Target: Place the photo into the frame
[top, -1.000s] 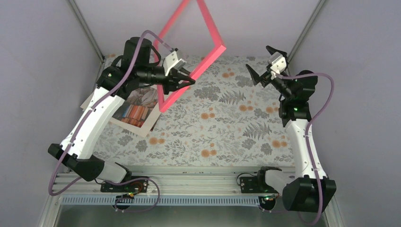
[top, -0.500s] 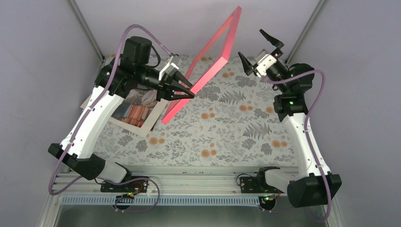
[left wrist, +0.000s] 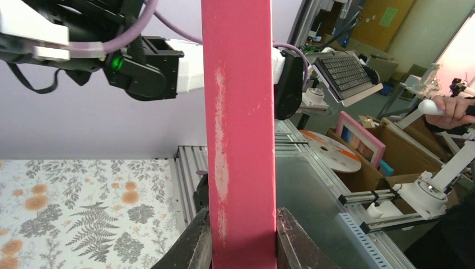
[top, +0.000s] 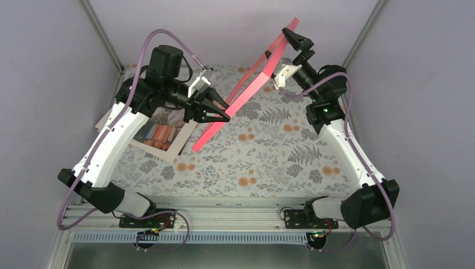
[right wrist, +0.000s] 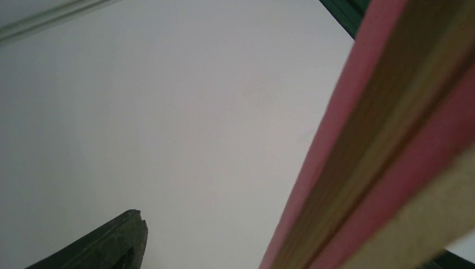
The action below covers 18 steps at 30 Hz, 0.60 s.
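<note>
The pink frame (top: 246, 87) hangs tilted in the air, edge-on to the top camera, running from low near the table's middle up toward the back wall. My left gripper (top: 221, 112) is shut on its lower part; in the left wrist view both fingers press the sides of the frame's edge (left wrist: 238, 112) at the gripper (left wrist: 242, 224). My right gripper (top: 281, 46) is open, its fingers on either side of the frame's upper end. One right finger (right wrist: 120, 241) stands apart from the frame (right wrist: 386, 145). The photo (top: 162, 131) lies face up on the table under the left arm.
A floral cloth (top: 263, 157) covers the table. The photo's pale corner (top: 104, 119) pokes out left of the left arm. Purple walls and corner posts (top: 101, 33) close in the back and sides. An aluminium rail (top: 224, 216) runs along the near edge.
The left arm has turned the frame from face-on to edge-on. The right gripper has swung left and up from the table's right to the frame's upper end, its jaws narrowing slightly.
</note>
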{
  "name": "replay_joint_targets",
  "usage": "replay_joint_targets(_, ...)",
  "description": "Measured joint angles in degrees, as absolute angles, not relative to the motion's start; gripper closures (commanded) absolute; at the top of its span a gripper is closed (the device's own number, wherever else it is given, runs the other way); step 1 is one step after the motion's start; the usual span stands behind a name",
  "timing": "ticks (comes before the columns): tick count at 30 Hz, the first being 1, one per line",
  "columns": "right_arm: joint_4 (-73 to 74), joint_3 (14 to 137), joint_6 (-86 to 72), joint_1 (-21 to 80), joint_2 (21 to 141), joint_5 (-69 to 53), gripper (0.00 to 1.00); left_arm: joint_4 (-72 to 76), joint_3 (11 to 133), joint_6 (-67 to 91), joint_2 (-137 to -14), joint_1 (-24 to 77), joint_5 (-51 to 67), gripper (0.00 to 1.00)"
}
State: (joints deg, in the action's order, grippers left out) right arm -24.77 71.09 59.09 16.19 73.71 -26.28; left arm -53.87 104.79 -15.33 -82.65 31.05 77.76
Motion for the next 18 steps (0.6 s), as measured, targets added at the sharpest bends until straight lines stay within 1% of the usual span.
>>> replay_joint_targets(2, -25.78, 72.12, 60.64, 16.56, 75.22, -25.08, 0.22, -53.74, 104.36, -14.94, -82.67, 31.16, 78.11, 0.97)
replay_joint_targets(4, -26.98, 72.79, 61.98, 16.56, 76.12, -24.21, 0.29, -53.58, 104.2, -14.57, -82.72, 31.14, 78.15, 0.97)
replay_joint_targets(6, -28.62, 73.45, 62.85, 16.64, 76.93, -23.22, 0.4, -53.19, 104.2, -14.48, -82.76, 31.07, 78.11, 0.97)
replay_joint_targets(7, -29.26, 73.95, 63.02, 16.75, 77.36, -22.76, 0.48, -52.84, 104.14, -14.46, -82.78, 31.05, 78.04, 0.97)
replay_joint_targets(10, -30.39, 74.81, 63.29, 16.86, 77.97, -21.71, 0.66, -52.18, 103.98, -14.37, -82.78, 30.98, 77.82, 0.96)
replay_joint_targets(14, -30.24, 74.74, 62.17, 16.86, 77.78, -21.34, 0.82, -51.9, 103.9, -14.57, -82.78, 30.98, 77.38, 0.94)
replay_joint_targets(15, -30.06, 74.67, 61.01, 16.82, 77.6, -21.39, 0.86, -51.92, 103.9, -14.83, -82.76, 30.94, 77.17, 0.93)
replay_joint_targets(18, -29.12, 73.97, 57.78, 16.51, 76.27, -21.28, 0.95, -52.03, 103.7, -15.99, -82.76, 30.7, 77.38, 0.8)
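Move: The far side of the pink frame, held up in the air, is almost at the right hand: about 2 cm ahead, 1 cm to its right and 2 cm above, between its wide-open fingers. The photo lies flat on the table, roughly 46 cm to that hand's left, level with it fore and aft, and 50 cm below. From the left hand, already gripping the frame's near part, that far side is some 23 cm ahead, 19 cm to the right and 6 cm higher. Raise the right gripper about 2.5 cm while easing it forward 1 to 2 cm, so its open fingers straddle the frame's far side; then close them until they pinch the pink strip, letting the hand ease back slightly. Keep the left gripper in place with its hold on the frame's near part. ##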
